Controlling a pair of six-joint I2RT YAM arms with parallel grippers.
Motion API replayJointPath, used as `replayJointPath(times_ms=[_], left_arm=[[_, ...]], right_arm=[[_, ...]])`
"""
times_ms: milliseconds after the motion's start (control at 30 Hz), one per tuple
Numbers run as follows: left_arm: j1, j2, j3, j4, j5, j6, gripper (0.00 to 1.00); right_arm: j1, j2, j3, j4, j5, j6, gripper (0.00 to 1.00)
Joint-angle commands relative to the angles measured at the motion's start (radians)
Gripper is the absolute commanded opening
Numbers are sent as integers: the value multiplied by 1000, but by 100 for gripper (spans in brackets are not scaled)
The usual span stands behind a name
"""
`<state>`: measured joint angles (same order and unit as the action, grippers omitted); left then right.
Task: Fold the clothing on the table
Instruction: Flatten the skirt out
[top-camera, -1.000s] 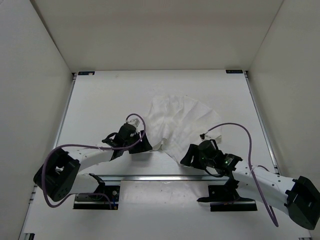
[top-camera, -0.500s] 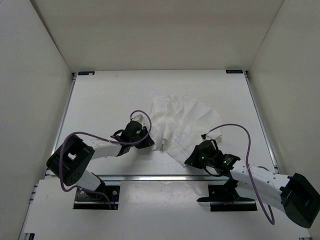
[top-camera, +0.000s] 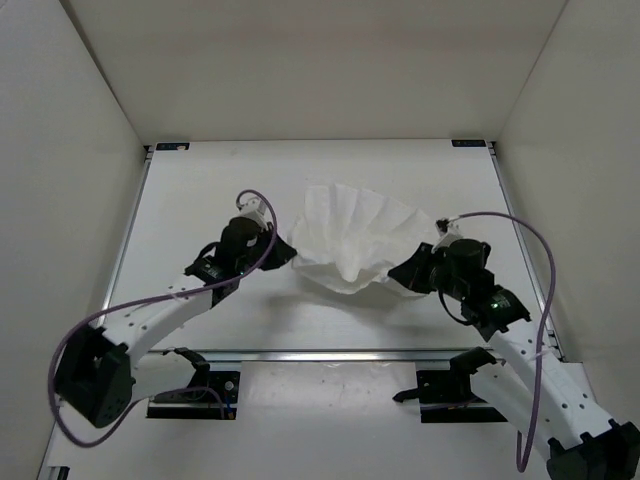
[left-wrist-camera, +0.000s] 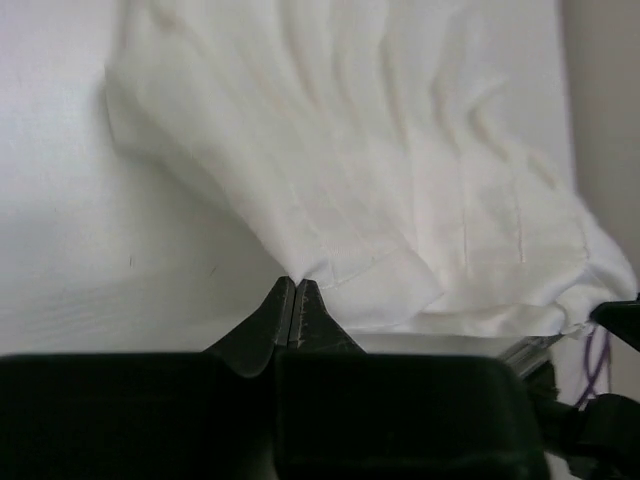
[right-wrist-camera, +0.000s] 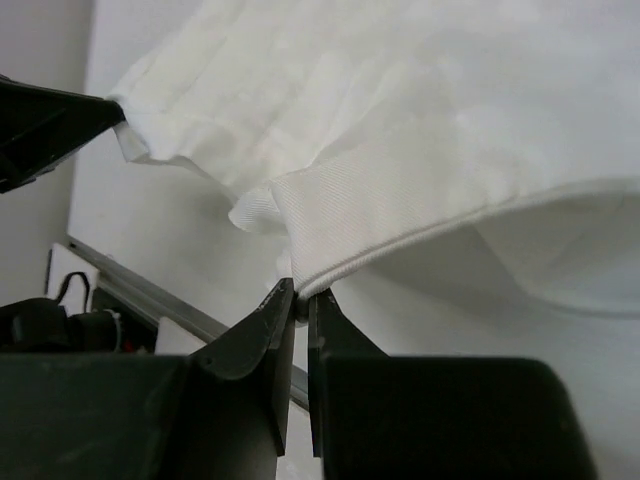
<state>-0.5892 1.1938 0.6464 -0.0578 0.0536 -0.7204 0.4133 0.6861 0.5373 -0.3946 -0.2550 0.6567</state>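
The white pleated clothing (top-camera: 350, 235) hangs lifted between both arms above the middle of the table (top-camera: 200, 190), its near edge sagging in a curve. My left gripper (top-camera: 288, 254) is shut on the garment's left corner; in the left wrist view the clothing (left-wrist-camera: 380, 170) fans out from the closed left gripper (left-wrist-camera: 296, 286). My right gripper (top-camera: 403, 272) is shut on the right corner; in the right wrist view the hemmed clothing (right-wrist-camera: 420, 150) edge is pinched by the right gripper (right-wrist-camera: 301, 295). The far edge still rests on the table.
Metal rails run along the table's left side (top-camera: 128, 240), right side (top-camera: 522, 240) and near edge (top-camera: 330, 353). White walls enclose the table on three sides. Purple cables loop over both arms. The arm bases (top-camera: 190, 392) sit at the near edge.
Both grippers have shut on the clothing's near corners, then risen and moved away from the near edge, lifting that edge. The left arm swung left, the right arm right.
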Motion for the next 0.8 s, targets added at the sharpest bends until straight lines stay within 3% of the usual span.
replayJointPath(times_ms=[0, 267, 467, 633, 767], left_arm=[[29, -181, 134, -183, -26, 82, 0], [112, -341, 392, -392, 34, 139, 0], [275, -150, 516, -385, 112, 229, 0], [293, 81, 973, -562, 54, 343, 0], [350, 81, 1069, -591, 60, 351, 0]], right_arm=[[-45, -20, 166, -50, -143, -156, 0], [68, 64, 532, -119, -148, -226, 0], [-191, 462, 731, -46, -424, -345, 0], [-27, 687, 1218, -176, -206, -500, 0], [-71, 707, 1296, -139, -257, -465, 0]])
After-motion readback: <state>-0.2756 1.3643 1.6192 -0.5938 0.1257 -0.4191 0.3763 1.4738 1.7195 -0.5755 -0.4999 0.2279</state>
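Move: Both hands already pinch the skirt's near edge, roughly 21 cm apart and 10 to 14 cm above the table. The skirt's middle lies about 8 cm ahead of the left hand, 14 cm to its right and 7 cm below. From the right hand it is some 13 cm ahead, 7 cm left and 11 cm below. The skirt's far edge, on the table, lies roughly 12 cm farther out than its middle. With fingers kept shut on the near edge, both hands first sweep almost straight up about 20 cm while drifting left, the fingertips tipping up some 25 degrees. Then they level off and carry the edge forward, about 12 cm with the left hand and 15 with the right, still drifting to some 7 cm left and keeping their spacing, with a small last rise and the right hand turned about 20 degrees counter-clockwise. ##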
